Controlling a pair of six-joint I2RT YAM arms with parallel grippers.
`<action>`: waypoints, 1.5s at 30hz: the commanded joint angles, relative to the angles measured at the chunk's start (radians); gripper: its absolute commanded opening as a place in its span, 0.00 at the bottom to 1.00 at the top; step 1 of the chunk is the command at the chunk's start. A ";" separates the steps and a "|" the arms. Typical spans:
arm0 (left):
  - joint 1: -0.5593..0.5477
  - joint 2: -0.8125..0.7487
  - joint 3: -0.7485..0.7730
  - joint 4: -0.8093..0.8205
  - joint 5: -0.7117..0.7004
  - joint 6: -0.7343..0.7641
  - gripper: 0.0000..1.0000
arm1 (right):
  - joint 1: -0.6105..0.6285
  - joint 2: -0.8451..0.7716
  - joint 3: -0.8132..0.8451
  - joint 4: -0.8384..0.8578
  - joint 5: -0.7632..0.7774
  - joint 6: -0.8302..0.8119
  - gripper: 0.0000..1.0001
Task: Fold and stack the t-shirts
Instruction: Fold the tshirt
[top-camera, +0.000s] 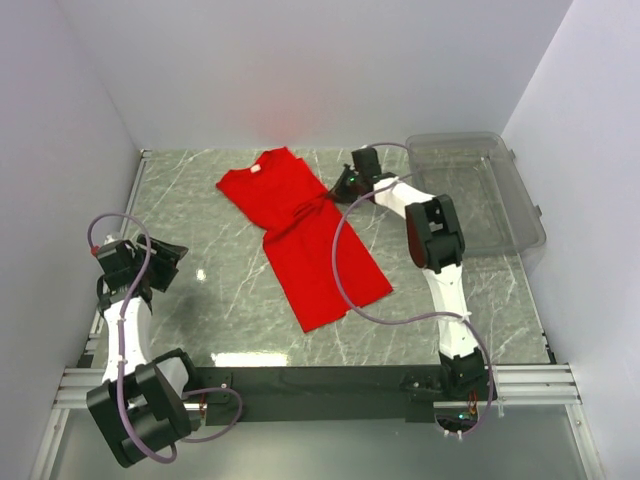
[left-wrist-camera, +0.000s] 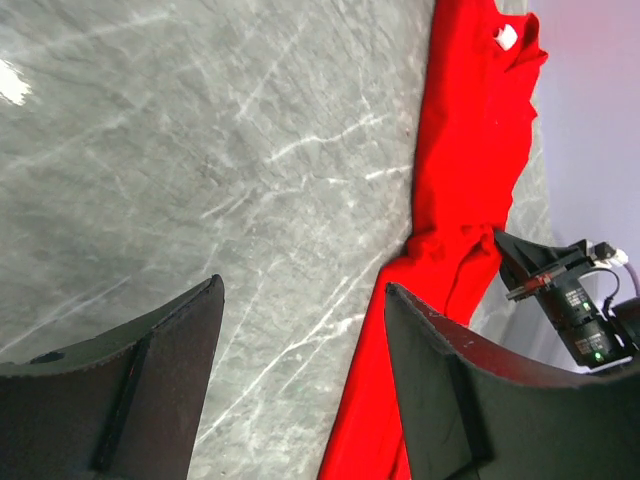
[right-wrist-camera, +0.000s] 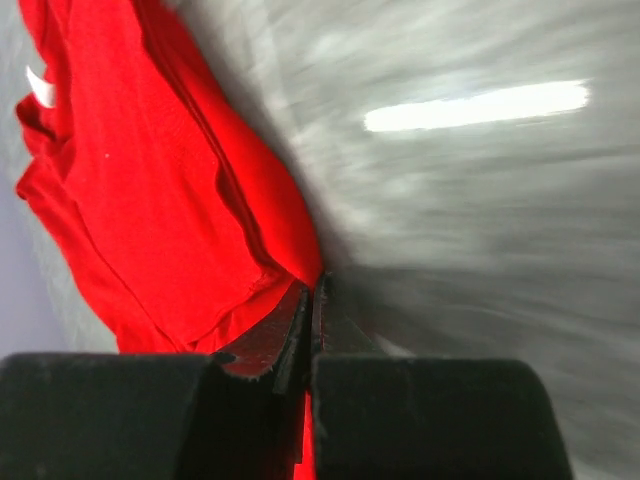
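A bright red dress (top-camera: 300, 235) lies on the marble table, running from the back centre toward the front, its collar with a white label (top-camera: 256, 169) at the far end. It is pinched in at the waist on its right edge. There my right gripper (top-camera: 338, 192) is shut on a fold of the red cloth (right-wrist-camera: 140, 170), and in the right wrist view red shows between the closed jaws of my right gripper (right-wrist-camera: 313, 285). My left gripper (top-camera: 168, 262) hangs open at the table's left. In the left wrist view my left gripper (left-wrist-camera: 302, 287) is over bare marble, left of the dress (left-wrist-camera: 465, 150).
A clear plastic bin (top-camera: 525, 215) stands at the back right corner, just beyond the right arm. White walls close in the table on three sides. A black rail runs along the front edge (top-camera: 320, 378).
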 joint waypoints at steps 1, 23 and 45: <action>-0.002 0.015 -0.021 0.087 0.070 -0.023 0.70 | -0.021 -0.080 -0.040 0.012 0.080 -0.031 0.00; -0.800 0.117 -0.273 0.419 -0.100 -0.513 0.68 | -0.010 -0.722 -0.459 -0.186 -0.199 -1.038 0.67; -1.307 0.581 0.053 0.191 -0.257 -0.649 0.04 | -0.113 -1.146 -0.748 -0.204 -0.308 -0.989 0.66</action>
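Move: My open left hand's goal is the t-shirt's left edge just above its near hem corner, about 10 cm back, 32 cm to the right and 11 cm below. The waist bunch's left side is some 10 cm ahead and 25 cm right; the near-right corner is 5 cm back and 55 cm right. My shut right hand holds the shirt's right edge; from it the goal lies 36 cm back and 10 cm left, and the clear bin 33 cm right, level ahead. I drag the held edge another 2 cm or so right, then open my right fingers, let go and rise about 20 cm while drawing back 20 cm and some 10 cm right, rolling the wrist. Meanwhile my left hand sweeps about 34 cm right, 10 cm back and down to the table, turning clockwise and pointing more steeply down, then shuts to pinch the t-shirt's left edge near the hem. ##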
